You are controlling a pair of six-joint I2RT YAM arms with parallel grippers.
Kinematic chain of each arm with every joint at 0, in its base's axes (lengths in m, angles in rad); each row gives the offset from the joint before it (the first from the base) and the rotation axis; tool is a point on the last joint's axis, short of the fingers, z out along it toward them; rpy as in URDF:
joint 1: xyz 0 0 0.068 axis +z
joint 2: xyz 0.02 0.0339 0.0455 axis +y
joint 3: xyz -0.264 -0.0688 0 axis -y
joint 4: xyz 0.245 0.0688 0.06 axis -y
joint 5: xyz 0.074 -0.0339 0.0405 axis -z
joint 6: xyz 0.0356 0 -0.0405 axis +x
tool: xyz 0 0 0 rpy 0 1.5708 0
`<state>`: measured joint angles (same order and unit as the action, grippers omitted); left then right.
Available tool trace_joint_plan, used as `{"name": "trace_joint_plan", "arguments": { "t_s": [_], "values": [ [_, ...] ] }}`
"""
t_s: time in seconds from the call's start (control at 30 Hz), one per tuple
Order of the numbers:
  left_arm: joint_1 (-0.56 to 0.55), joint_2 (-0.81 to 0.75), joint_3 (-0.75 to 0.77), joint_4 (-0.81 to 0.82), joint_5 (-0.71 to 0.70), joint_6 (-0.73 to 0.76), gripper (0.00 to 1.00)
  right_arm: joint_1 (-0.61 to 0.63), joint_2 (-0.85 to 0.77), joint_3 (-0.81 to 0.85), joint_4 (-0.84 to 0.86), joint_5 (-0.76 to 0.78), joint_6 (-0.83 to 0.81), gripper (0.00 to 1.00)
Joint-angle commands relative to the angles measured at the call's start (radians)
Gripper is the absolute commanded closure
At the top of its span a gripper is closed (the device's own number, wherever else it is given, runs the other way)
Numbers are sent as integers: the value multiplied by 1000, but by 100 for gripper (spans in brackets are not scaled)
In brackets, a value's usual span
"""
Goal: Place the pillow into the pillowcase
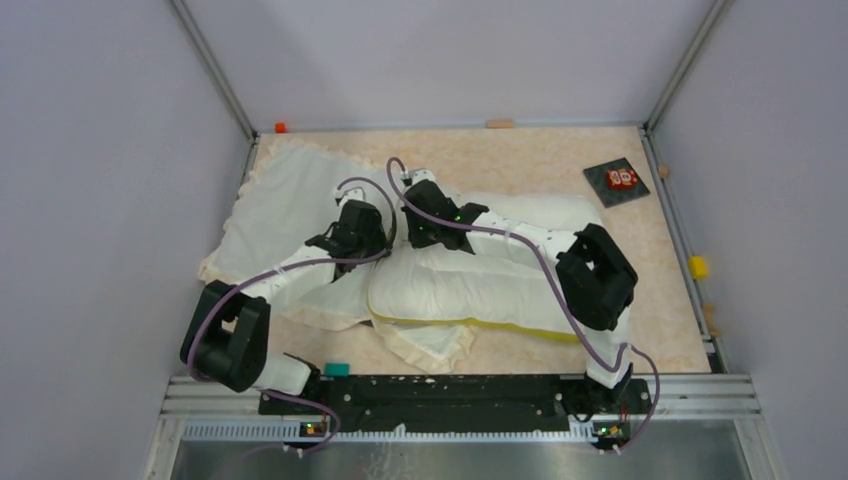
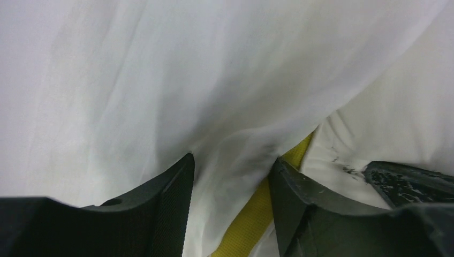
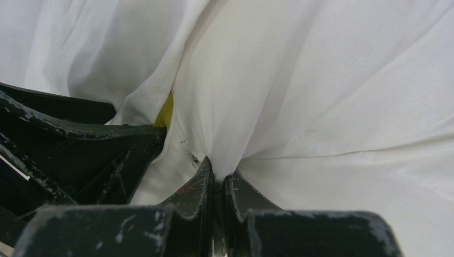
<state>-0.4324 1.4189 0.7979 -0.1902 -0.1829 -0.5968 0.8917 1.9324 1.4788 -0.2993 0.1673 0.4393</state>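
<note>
The plump white pillow (image 1: 480, 285) lies across the table's middle, its yellow band (image 1: 470, 325) along the near edge. To its left the cream frilly pillowcase (image 1: 280, 210) is spread out, and its cloth laps over the pillow's left end. There my left gripper (image 1: 355, 228) stands open, with loose pillowcase cloth (image 2: 160, 80) and the yellow band (image 2: 251, 214) lying between its fingers (image 2: 171, 203), gripped by neither. Right beside it, my right gripper (image 1: 422, 208) is shut on a gathered fold of the pillow's own white cover. A sliver of yellow band (image 3: 166, 112) shows to the left of that fold.
A dark square card (image 1: 616, 181) with a red picture lies at the back right. A yellow block (image 1: 698, 267) sits on the right rail, an orange piece (image 1: 281, 127) at the back left corner, a teal block (image 1: 336, 369) by the near edge. Grey walls close in three sides.
</note>
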Motion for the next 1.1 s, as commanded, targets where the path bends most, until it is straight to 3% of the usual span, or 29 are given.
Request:
{"name": "trace_joint_plan", "arguments": {
  "t_s": [0.0,0.1,0.17,0.4,0.53,0.6,0.73,0.9,1.07],
  "values": [
    [-6,-18,-27,-29,-80,-21,53,-8,-55,8,39,-18,46,100],
    [-6,-109,-25,-93,-95,15,90,-21,-45,18,20,13,73,100],
    [-7,-182,-15,-162,-102,41,100,-25,-44,15,18,40,87,100],
    [-6,-336,4,-347,-5,152,100,-27,-53,18,34,24,74,98],
    [-6,-331,26,-380,139,151,100,-9,-94,29,25,-6,24,62],
    [-6,-320,45,-393,222,153,100,8,-127,28,13,-21,-10,50],
    [-5,-302,75,-414,241,159,100,82,-231,-58,34,-31,-157,32],
    [-6,-279,100,-429,223,134,100,175,-372,-257,80,-81,-266,26],
    [-5,-277,92,-413,237,121,100,292,-397,-377,141,7,-319,23]
  ]
}}
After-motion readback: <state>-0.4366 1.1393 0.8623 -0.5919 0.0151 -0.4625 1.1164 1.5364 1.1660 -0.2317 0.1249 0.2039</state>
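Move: The upper edge of the pillowcase's mouth already lies between the left hand's open fingertips. The pillow's near-left corner is roughly 14 cm back from that hand and 2 cm to its left, a little lower. The right hand grips the pillow's left end; from it the same corner lies about 15 cm back and 7 cm left, some 5 cm below. The case's loose near flap is about 21 cm back and 3 cm right, 8 cm below it. The left fingers shut on the pillowcase's mouth edge and keep that pinch, first lifting it about 5 cm and then drawing it back some 7 cm, while the wrist turns slightly clockwise. The right hand at first keeps its grip in place, then opens, comes free of the pillow and swings back about 13 cm and up some 6 cm towards the pillow's near-left corner, turning counter-clockwise with fingers open. ##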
